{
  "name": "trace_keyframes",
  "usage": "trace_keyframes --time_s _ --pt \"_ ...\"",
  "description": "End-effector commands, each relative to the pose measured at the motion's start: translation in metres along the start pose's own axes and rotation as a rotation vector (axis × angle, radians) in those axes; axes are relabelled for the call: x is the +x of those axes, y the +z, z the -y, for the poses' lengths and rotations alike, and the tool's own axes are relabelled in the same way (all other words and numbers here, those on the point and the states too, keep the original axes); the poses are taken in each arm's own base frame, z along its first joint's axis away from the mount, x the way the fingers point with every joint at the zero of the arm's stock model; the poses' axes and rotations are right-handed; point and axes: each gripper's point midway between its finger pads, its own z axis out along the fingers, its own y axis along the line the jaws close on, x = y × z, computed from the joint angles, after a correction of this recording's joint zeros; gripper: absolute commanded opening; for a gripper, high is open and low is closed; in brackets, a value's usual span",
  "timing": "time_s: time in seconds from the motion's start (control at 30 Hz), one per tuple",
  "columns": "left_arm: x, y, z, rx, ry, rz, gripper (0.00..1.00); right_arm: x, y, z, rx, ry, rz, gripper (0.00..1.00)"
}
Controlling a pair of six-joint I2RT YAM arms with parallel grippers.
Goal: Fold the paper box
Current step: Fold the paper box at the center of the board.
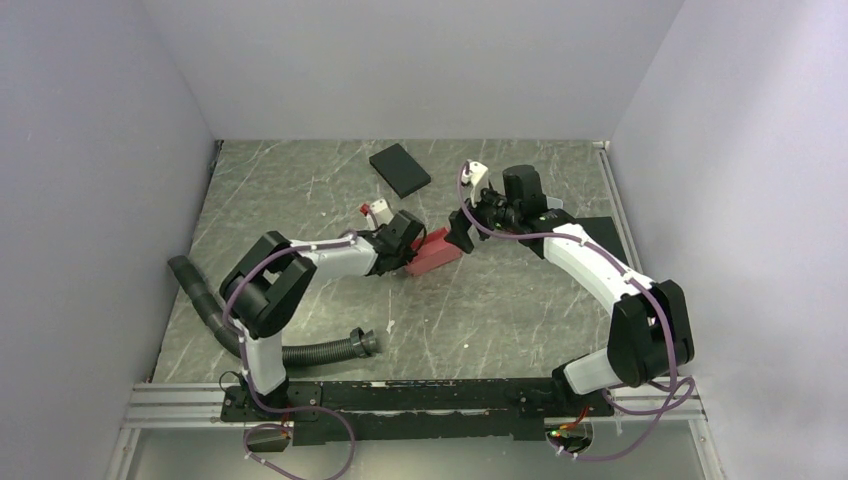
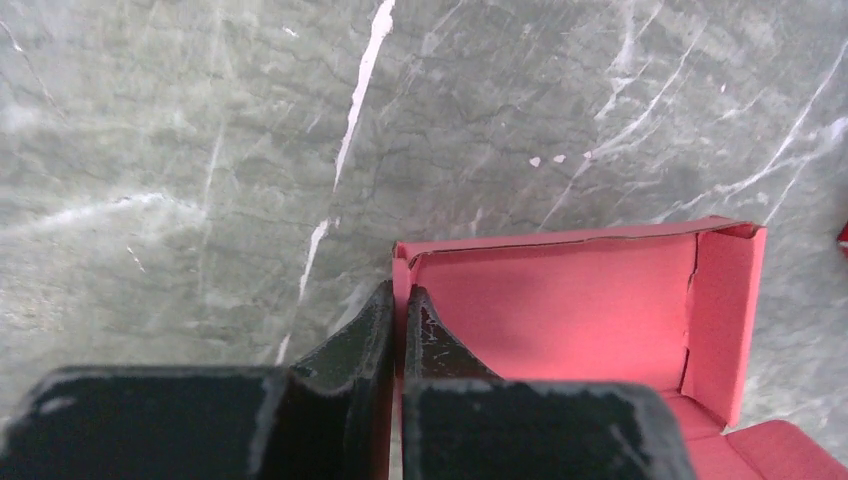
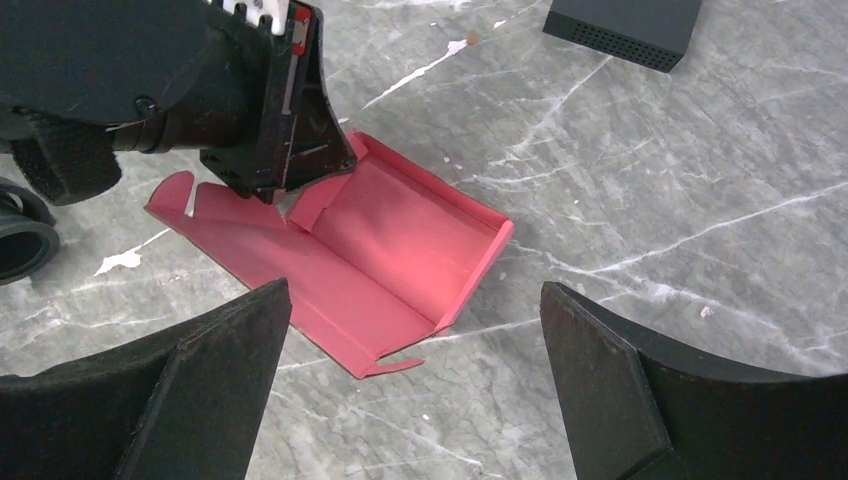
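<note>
The paper box (image 1: 435, 250) is pinkish-red card, partly folded, lying on the grey marbled table in the middle. In the left wrist view the paper box (image 2: 570, 300) has a raised back wall and right end wall. Its left end wall stands pinched between my left gripper's (image 2: 400, 295) two fingers, one inside and one outside. The right wrist view shows the paper box (image 3: 400, 240) with a long flat flap toward the camera and my left gripper (image 3: 275, 190) at its far left corner. My right gripper (image 3: 415, 290) hovers open just right of the box, touching nothing.
A black flat rectangular box (image 1: 400, 170) lies at the back, also seen as the black box (image 3: 625, 25). A tiny red-and-white part of my left wrist sits behind the left gripper. A black corrugated hose (image 1: 215, 310) curls along the left side. A dark flat piece (image 1: 600, 228) lies under the right arm.
</note>
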Motion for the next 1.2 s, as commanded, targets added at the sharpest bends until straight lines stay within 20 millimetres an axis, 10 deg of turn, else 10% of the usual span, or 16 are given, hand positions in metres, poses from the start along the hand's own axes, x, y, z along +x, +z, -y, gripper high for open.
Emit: trace_keyframes --time_s 0.0,0.37,1.17 --pt "-0.001 -0.003 -0.052 -0.107 0.276 0.05 0.0 -0.023 -0.014 -0.002 -0.007 -0.02 0.077 1.0" --pt "-0.037 -0.037 -0.021 0.148 0.354 0.229 0.25 -0.029 -0.023 -0.005 -0.049 0.026 0.115 1.0" --pt "-0.012 -0.04 -0.029 0.214 0.425 0.079 0.5 -0.024 -0.019 -0.009 -0.081 0.043 0.108 1.0"
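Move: My left fingers are shut on the left end wall of the paper box. The box's middle lies about 5 cm to their right, level with them fore and aft, and some 2 cm lower. The black case is roughly 22 cm farther out and 3 cm left, the hose end about 19 cm back and 8 cm left. From my open right hand the paper box is about 5 cm left, 1 cm farther out and 14 cm below. Keeping its pinch at first, my left hand drags the box by its end wall about 4.5 cm left and 2 cm back, then the fingers spread to half open while the hand lifts some 3.5 cm. It dips again a little, still over that wall, turned about 20 degrees clockwise. My right hand rises about 2 cm, wide open. ##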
